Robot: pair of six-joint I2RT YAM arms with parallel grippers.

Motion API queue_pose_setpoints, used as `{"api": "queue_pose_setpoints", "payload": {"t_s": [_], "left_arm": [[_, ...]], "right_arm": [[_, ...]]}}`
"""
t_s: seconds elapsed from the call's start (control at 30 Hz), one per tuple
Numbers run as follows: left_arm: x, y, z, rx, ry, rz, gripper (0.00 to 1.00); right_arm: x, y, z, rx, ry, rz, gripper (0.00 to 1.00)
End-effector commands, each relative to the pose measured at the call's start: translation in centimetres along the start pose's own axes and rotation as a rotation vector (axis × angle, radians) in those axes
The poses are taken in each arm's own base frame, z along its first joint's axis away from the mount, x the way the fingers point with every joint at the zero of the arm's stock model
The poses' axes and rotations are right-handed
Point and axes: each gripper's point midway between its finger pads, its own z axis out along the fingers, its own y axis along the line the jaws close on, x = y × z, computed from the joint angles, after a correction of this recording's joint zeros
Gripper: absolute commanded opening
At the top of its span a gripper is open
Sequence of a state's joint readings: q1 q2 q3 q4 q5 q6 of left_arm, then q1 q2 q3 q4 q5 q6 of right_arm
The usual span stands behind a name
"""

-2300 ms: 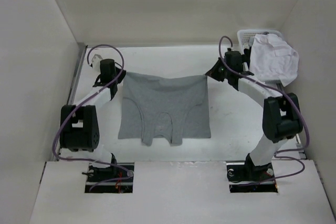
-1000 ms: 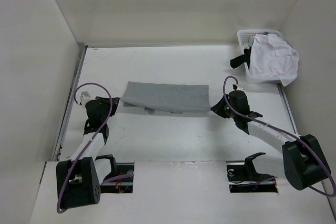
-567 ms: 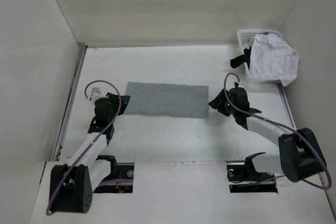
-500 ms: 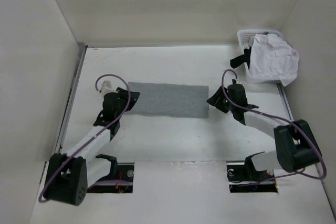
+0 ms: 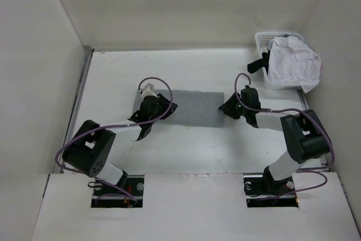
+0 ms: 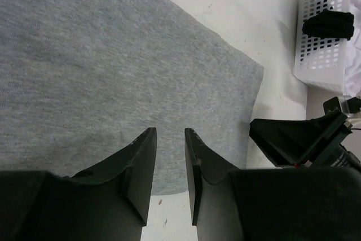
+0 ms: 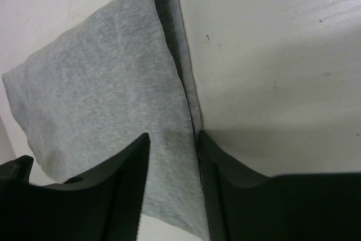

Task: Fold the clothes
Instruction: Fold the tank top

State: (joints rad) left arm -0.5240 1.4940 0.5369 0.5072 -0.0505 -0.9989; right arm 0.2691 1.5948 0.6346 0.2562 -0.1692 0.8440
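Note:
The clothes, one light-grey T-shirt (image 5: pixel 194 107), lie folded into a flat rectangle in the middle of the table. My left gripper (image 5: pixel 171 107) reaches in over the shirt's left part. In the left wrist view its jaws (image 6: pixel 170 134) stand a little apart above the grey knit (image 6: pixel 113 55), with nothing between them. My right gripper (image 5: pixel 224 107) is at the shirt's right edge. In the right wrist view it is open (image 7: pixel 172 136), with one finger over the cloth (image 7: pixel 101 94) and the other beside the folded edge on the table.
A white basket (image 5: pixel 260 40) stands at the back right with a white shirt (image 5: pixel 293 60) heaped in it and a black item (image 5: pixel 258 65) hanging at its left side. White walls enclose the table on three sides.
Both grippers have let go of the shirt's near corners and opened. The left arm swung right over the shirt. The right gripper moved down to its right edge. The shirt now lies flat.

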Motion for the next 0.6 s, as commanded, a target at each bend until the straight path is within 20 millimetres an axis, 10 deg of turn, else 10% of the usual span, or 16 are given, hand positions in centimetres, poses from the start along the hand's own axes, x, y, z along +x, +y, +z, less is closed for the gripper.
{"api": "queue_pose_setpoints", "payload": {"t_s": [0.0, 0.2, 0.57], "left_arm": [[-1.3, -1.8, -0.9, 0.085, -0.065, 0.033, 0.25], [-1.3, -2.3, -2.8, 0.118, -0.072, 0.065, 0.25], [0.5, -4.9, -5.5, 0.194, -0.048, 0.101, 0.25]], "right_arm": [[0.9, -0.1, 0.9, -0.011, 0.031, 0.057, 0.42], [0.2, 0.6, 0.4, -0.072, -0.046, 0.146, 0.07], [-2.4, 0.5, -10.4, -0.022, -0.273, -0.012, 0.01]]}}
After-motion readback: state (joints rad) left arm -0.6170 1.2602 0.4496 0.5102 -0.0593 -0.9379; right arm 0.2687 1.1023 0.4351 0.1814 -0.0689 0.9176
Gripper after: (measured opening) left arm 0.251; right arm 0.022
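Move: The right hand's open fingers already straddle the right edge of the folded tank top, that edge's middle about 1 cm below them and level both ways. From there the white basket stands some 20 cm ahead and 27 cm to the right, with the black cloth on its near corner about 19 cm ahead and 15 cm to the right. From the left hand, hovering over the tank top, the same edge lies about 21 cm to the right and 4 cm below. The right fingers close and pinch the tank top's right edge while dipping about 1 cm, then lift it some 8 cm off the low point while drawing back about 4 cm and a little to the right, the fingertips tilting up some 10 degrees. The left hand, part-open and empty, first eases back over the cloth, then rises about 5 cm off it as it keeps coming back. ##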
